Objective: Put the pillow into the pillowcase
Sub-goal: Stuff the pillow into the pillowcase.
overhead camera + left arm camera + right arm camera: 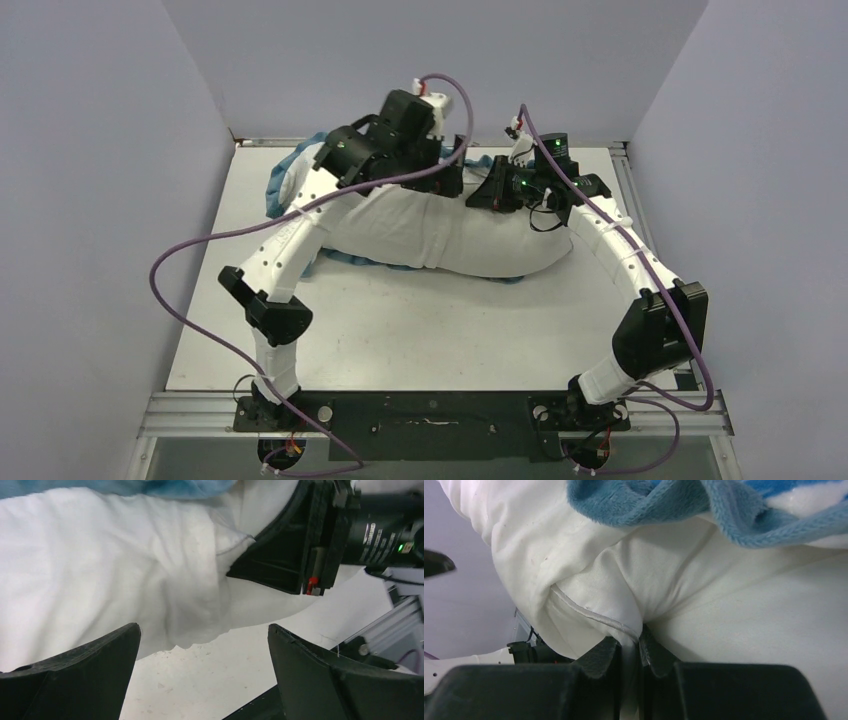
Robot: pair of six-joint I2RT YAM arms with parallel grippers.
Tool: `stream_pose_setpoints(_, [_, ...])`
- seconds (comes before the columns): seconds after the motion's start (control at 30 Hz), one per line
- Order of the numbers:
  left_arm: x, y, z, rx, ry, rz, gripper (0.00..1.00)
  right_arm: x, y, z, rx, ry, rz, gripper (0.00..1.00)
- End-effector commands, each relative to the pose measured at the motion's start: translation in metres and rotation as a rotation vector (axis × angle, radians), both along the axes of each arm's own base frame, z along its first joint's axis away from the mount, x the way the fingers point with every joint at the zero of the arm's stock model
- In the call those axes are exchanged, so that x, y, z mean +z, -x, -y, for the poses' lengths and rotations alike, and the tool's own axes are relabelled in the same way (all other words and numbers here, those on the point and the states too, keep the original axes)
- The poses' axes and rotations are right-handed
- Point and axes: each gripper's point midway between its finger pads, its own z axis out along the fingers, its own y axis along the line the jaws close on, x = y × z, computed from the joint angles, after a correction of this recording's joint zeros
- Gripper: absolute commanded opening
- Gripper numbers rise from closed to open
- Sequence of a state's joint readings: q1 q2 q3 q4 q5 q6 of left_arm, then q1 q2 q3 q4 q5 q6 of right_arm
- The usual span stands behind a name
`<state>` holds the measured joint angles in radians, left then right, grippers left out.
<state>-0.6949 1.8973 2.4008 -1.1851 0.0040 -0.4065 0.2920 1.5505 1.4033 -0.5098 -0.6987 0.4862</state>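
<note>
The plump white pillow [440, 235] lies across the back of the table. The pillowcase [290, 165] is bunched blue at its back left end, and its blue edge shows under the pillow's front. My left gripper [450, 182] hangs over the pillow's back edge. In the left wrist view the left gripper [204, 630] is open and empty just above the pillow [100, 570]. My right gripper [480, 196] faces it from the right. In the right wrist view the right gripper [630, 642] is shut on a seamed fold of the pillow [589, 595], under the blue pillowcase [649, 505].
Bare table [440, 330] stretches in front of the pillow toward the arm bases. Grey walls close in the back and both sides. A metal rail [625, 170] runs along the right edge. Purple cables [180, 290] loop off both arms.
</note>
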Motion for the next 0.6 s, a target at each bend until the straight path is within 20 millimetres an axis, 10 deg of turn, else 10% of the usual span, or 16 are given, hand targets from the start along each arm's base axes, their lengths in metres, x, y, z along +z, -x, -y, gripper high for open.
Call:
stream_pose_setpoints(0.0, [-0.009,0.008,0.009,-0.015,-0.228,0.145,0.96,-0.019,0.005,-0.006,0.008,0.001,-0.076,0.05])
stream_pose_setpoints(0.13, [-0.024,0.008,0.024,-0.018,-0.28,0.154,0.99,-0.021,0.006,-0.005,0.006,0.01,-0.082,0.05])
stream_pose_setpoints(0.3, [-0.034,-0.006,0.023,0.054,-0.299,0.165,0.6,-0.023,0.008,-0.004,0.006,0.015,-0.09,0.05])
stream_pose_setpoints(0.57, [-0.047,-0.024,0.021,0.15,-0.292,0.162,0.37,-0.023,0.008,-0.004,0.007,0.014,-0.091,0.05])
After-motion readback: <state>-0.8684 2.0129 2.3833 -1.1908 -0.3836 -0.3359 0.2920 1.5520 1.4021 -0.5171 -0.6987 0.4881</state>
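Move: The white fold of the pillow bundle I want next lies about 7 cm below my open left hand, some 3 cm to its right and 1 cm ahead. The seam fold in my right hand is roughly 5 cm right of the left hand, level with it fore and aft and 9 cm lower; the blue hem runs about 9 cm ahead, 1 cm right and 8 cm lower. From my right hand, that white fold is about 2 cm left, 1 cm ahead and 2 cm higher. I sweep my left hand down to the white fold beside my right fingers, about 5 cm lower in all, first swinging some 4 cm right and 3 cm back, then curving forward and a little left again. I roll it about 20 degrees, left side up, and draw its fingers from wide open to under half around the fold. My right hand stays put and keeps its pinch on the seam fold. ##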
